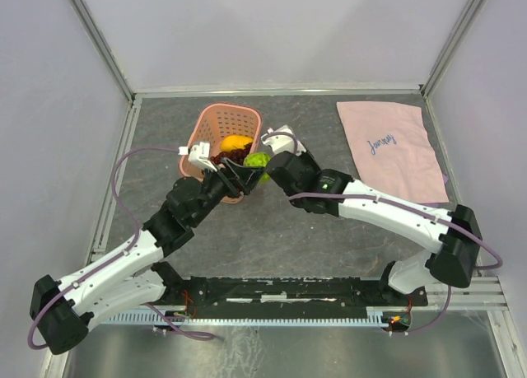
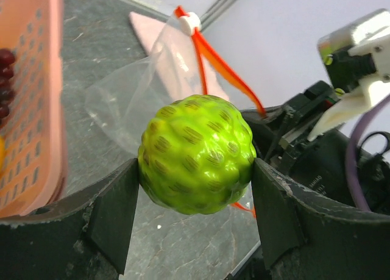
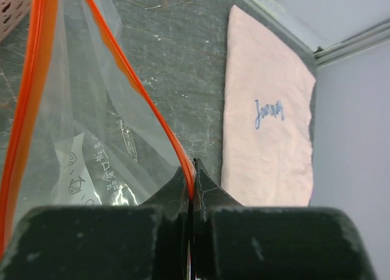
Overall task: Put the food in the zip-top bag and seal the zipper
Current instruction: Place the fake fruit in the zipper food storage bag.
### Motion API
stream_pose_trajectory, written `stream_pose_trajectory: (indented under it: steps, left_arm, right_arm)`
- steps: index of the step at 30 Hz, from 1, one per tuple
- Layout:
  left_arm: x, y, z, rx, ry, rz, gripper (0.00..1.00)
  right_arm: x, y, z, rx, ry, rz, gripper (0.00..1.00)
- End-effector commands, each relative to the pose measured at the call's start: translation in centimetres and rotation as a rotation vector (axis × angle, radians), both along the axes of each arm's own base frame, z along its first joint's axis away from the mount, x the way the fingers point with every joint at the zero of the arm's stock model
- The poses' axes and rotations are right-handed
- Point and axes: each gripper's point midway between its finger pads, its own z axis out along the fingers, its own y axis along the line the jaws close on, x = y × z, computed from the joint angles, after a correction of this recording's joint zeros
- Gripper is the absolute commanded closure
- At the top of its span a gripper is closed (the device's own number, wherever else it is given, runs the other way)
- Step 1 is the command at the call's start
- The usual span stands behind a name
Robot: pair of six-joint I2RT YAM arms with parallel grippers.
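Observation:
A green round piece of food (image 2: 196, 155) is pinched between the two fingers of my left gripper (image 2: 195, 171), lifted above the table. In the top view it (image 1: 257, 160) hangs just right of the pink basket. Right behind it the clear zip-top bag (image 2: 140, 91) stands with its red-orange zipper (image 2: 225, 72) slanting upward. My right gripper (image 3: 192, 173) is shut on one side of the zipper (image 3: 122, 66), holding the bag (image 3: 79, 140) up with its mouth parted. More food lies in the basket: a yellow-orange fruit (image 1: 236, 142) and dark grapes (image 1: 221, 157).
The pink slotted basket (image 1: 216, 119) stands at the back centre-left, close to my left gripper (image 2: 36, 109). A pink cloth with script writing (image 1: 391, 143) lies flat at the back right (image 3: 268, 127). The right arm's wrist (image 2: 341, 109) is close on the right of the green piece.

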Motion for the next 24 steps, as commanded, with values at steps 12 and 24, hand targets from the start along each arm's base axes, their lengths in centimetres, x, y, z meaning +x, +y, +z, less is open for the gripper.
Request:
stream_pose_trajectory:
  steps: [12,24]
  left_arm:
    - [-0.3,4.8,-3.5,-0.017,0.114,0.206,0.68]
    - [-0.7,1.5,-3.5,-0.032,0.150,0.063,0.71]
  right_arm:
    - [-0.4,6.1,-3.8,0.112,0.082,0.120,0.98]
    - [-1.1,8.3,-5.4,0.219,0.151,0.160,0.98]
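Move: The left hand already holds the green fruit. The bag's open mouth lies about 5 cm ahead of that hand, 4 cm right and 3 cm lower. The basket stands roughly 9 cm left, 4 cm ahead and 15 cm down; its grapes are 6 cm left, 3 cm ahead. From the right hand, which pinches the orange zipper rim, the mouth is level, some 3 cm left and 1 cm up. Right hand carries the pinched bag mouth about 7 cm left towards the fruit, both hands sinking about 6 cm. ##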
